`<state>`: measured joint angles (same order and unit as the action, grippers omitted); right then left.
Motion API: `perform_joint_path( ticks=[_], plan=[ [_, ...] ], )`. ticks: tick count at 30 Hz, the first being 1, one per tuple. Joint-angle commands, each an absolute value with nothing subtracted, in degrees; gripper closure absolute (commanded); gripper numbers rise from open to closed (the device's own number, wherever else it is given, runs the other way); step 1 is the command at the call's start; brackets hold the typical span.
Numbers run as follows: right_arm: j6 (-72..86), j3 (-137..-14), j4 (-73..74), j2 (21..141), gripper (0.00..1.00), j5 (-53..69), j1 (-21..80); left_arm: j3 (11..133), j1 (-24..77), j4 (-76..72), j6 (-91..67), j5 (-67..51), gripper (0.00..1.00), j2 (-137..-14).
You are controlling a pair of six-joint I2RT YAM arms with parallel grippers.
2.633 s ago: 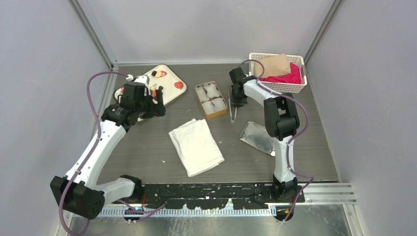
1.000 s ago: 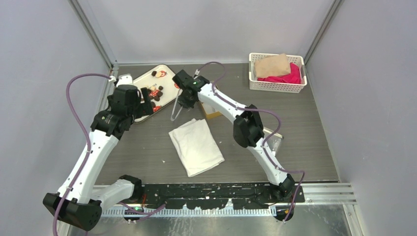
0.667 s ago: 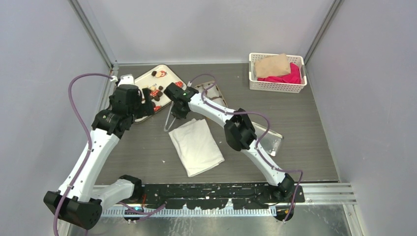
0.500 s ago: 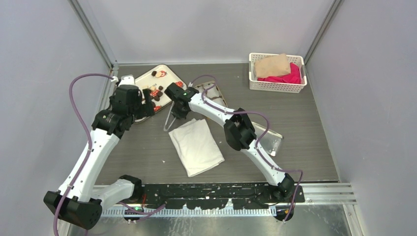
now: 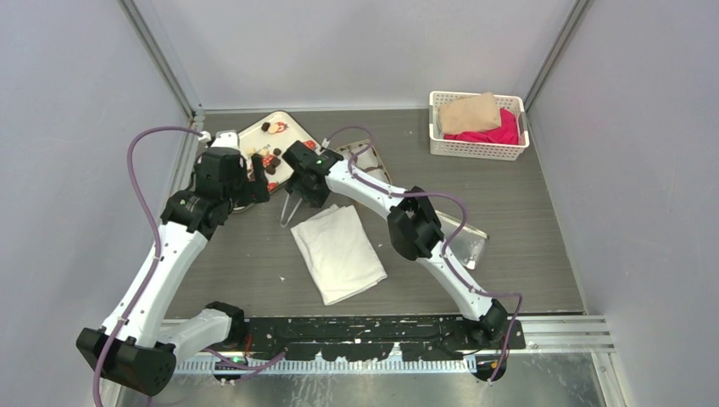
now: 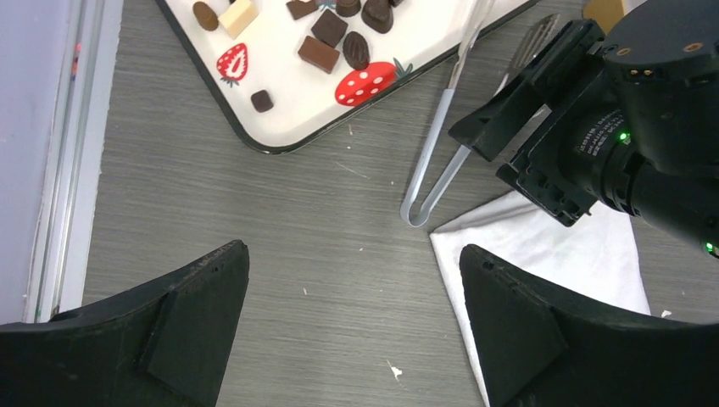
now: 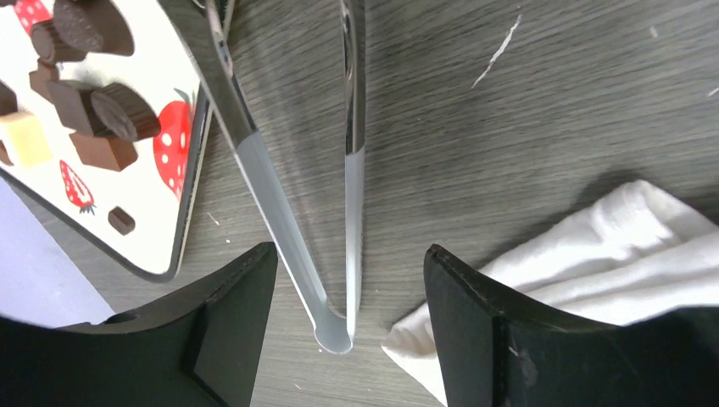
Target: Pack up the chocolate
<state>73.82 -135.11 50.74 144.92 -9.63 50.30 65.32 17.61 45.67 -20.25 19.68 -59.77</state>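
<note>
The chocolate (image 5: 267, 159) lies as several small brown pieces, a few pale, on a white strawberry-print tray (image 5: 288, 129) at the back left; the pieces also show in the left wrist view (image 6: 339, 34) and the right wrist view (image 7: 110, 110). Metal tongs (image 5: 291, 208) rest on the table beside the tray's near edge. My right gripper (image 5: 298, 193) (image 7: 349, 252) stands open astride the tongs' bend (image 7: 335, 335), its fingers clear of both arms. My left gripper (image 5: 256, 182) (image 6: 353, 254) hangs open over the tray's near edge, just left of the tongs (image 6: 441, 161). A gold tin corner (image 6: 604, 10) peeks behind the right arm.
A folded white cloth (image 5: 337, 252) lies mid-table, its corner just short of the tongs' bend. A shiny metal lid (image 5: 470, 242) sits to the right, partly under the right arm. A white basket (image 5: 477, 127) with tan and pink cloth stands at the back right.
The right arm swung left from the tin to the tray's edge with the tongs in its grip. Its jaws have now opened and the tongs lie free. The left gripper stayed open.
</note>
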Motion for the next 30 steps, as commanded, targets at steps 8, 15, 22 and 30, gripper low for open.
perform_joint_path(
  ticks=[8, 15, 22, 30],
  plan=[
    [48.5, -121.4, 43.9, 113.9, 0.10, -27.8, 49.3, 63.4, 17.8, 36.3, -14.4, 13.6, 0.06, -61.1],
    [41.4, -95.6, 39.2, 90.5, 0.01, -35.7, 42.3, 62.3, 21.4, 32.1, -14.3, 14.2, 0.10, -68.8],
    [41.6, -78.4, 42.9, 74.5, 0.00, -36.5, 31.8, 63.7, 28.8, 26.3, -10.9, 23.5, 0.05, -83.4],
    [42.4, -75.5, 46.4, 70.8, 0.00, -37.1, 29.4, 65.5, 27.1, 19.7, -2.8, 17.3, 0.02, -90.2]
  ],
)
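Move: The tongs, fork ends pointing away, have their middle about 10 cm ahead of the left hand, 9 cm to its right and 20 cm below. From that hand, the strawberry tray lies some 17 cm ahead and 2 cm left, the white cloth 8 cm back and 19 cm right, both at about that depth. The right hand is at the tongs' handles, their middle roughly 3 cm ahead, 1 cm left and 2 cm below. Right hand leaves tongs upward and 37 cm right, opening; left sinks 13 cm, rightward and forward, towards them. ##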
